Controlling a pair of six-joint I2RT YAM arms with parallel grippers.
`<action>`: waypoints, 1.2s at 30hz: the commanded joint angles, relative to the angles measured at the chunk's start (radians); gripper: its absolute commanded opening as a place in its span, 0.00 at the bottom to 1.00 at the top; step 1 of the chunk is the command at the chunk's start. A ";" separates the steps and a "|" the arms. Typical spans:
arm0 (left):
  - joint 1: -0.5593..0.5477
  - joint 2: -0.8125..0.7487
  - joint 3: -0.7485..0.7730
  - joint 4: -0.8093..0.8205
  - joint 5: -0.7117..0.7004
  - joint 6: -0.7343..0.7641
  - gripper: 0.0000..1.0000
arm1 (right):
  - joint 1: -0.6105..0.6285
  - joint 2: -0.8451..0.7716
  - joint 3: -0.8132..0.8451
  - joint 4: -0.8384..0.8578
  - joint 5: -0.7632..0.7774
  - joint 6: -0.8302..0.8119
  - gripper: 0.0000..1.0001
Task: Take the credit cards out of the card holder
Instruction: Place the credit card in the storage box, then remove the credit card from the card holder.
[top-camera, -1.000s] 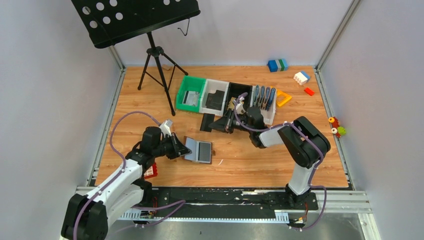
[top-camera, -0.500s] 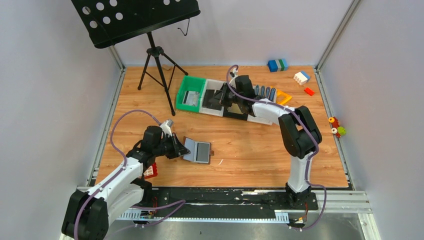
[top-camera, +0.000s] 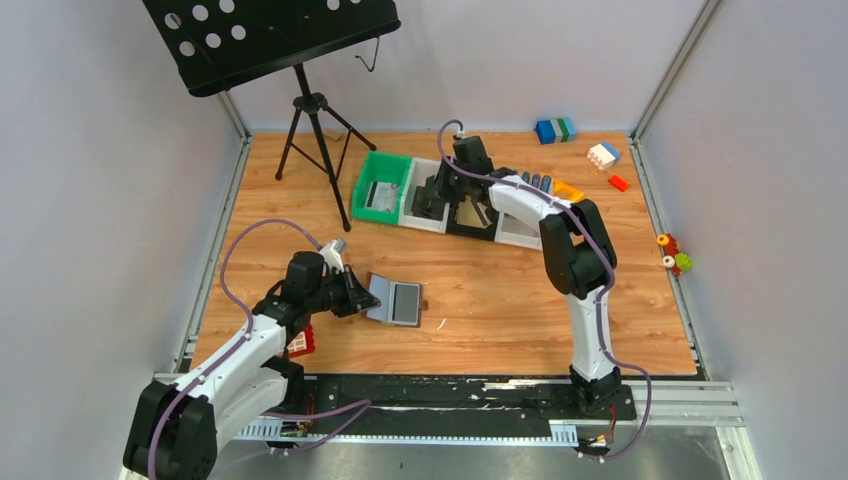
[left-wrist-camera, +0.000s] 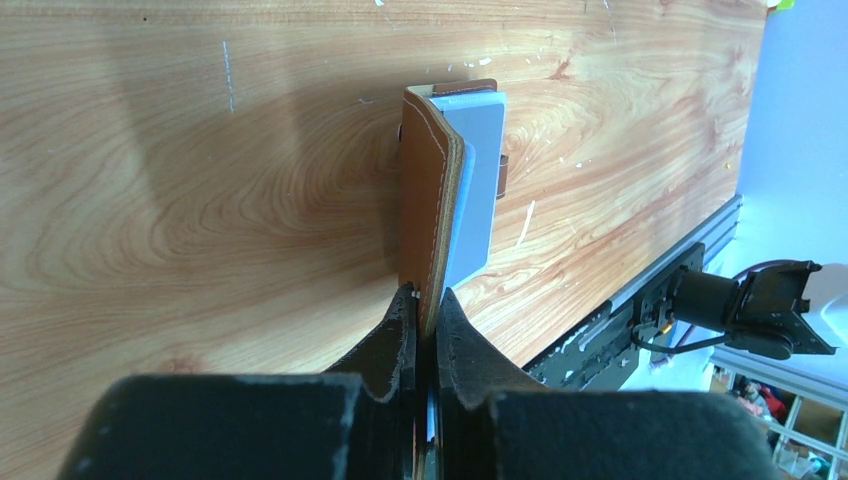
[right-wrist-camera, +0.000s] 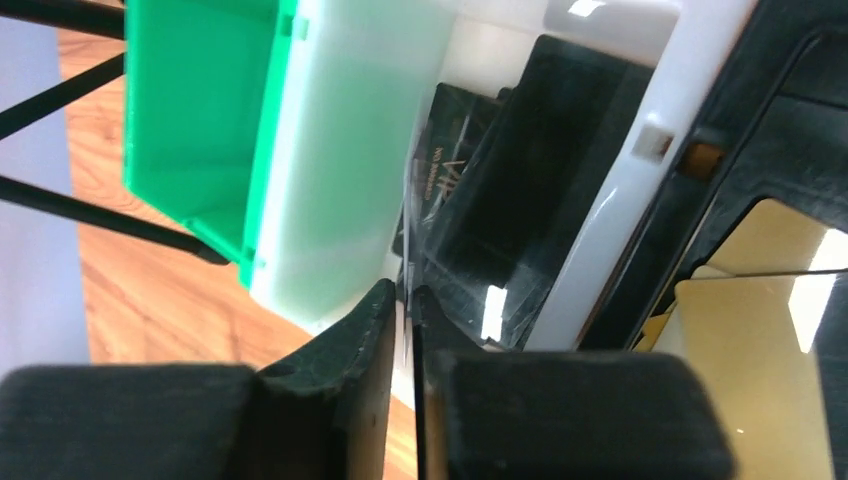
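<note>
The brown leather card holder (top-camera: 395, 303) lies open on the table left of centre, its grey-blue inner pocket up. In the left wrist view the holder (left-wrist-camera: 428, 200) stands on edge, and my left gripper (left-wrist-camera: 425, 297) is shut on its leather flap; the same gripper shows in the top view (top-camera: 357, 295). My right gripper (top-camera: 434, 194) reaches over the white bin (top-camera: 422, 216) at the back. It is letting go of a thin black credit card (right-wrist-camera: 446, 165) seen edge-on, above other black cards in the bin. Gold cards (right-wrist-camera: 760, 340) lie in the black bin beside it.
A green bin (top-camera: 380, 190) stands left of the white one. A row of blue-grey holders (top-camera: 535, 183) and an orange piece (top-camera: 568, 190) are to the right. A music stand tripod (top-camera: 315, 150) stands at back left. Toy bricks (top-camera: 555, 130) lie at back right.
My right arm has carried the black card from just in front of the white bin back to over it. My left arm and the card holder have not moved.
</note>
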 joint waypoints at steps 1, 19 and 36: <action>0.006 -0.011 0.006 0.043 0.002 0.013 0.08 | 0.003 0.033 0.098 -0.092 0.069 -0.042 0.21; 0.006 -0.022 0.060 0.041 0.068 -0.023 0.08 | 0.044 -0.512 -0.363 0.006 -0.047 -0.114 0.88; 0.006 -0.115 -0.029 0.548 0.313 -0.407 0.11 | 0.115 -1.135 -1.091 0.391 -0.363 0.089 0.95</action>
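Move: The right hand holds the black credit card over the near part of the white compartment, whose middle is about 3 cm ahead and 6 cm below. From that hand, the green compartment is some 11 cm left and 4 cm ahead, the black compartment 10 cm right and 1 cm ahead, and the card holder roughly 27 cm back and 10 cm left. From the left hand, the pinched holder's middle is about 4 cm right, slightly below; the white compartment is roughly 30 cm ahead and 14 cm right. Open the right fingers wide to let go of the black credit card over the white compartment, then swing that hand back about 25 cm and a little right towards the card holder, rising about 10 cm on the way. Late on, keep the left pinch on the holder's cover and lift it roughly 10 cm, shifting slightly right and tipping the fingers up. ##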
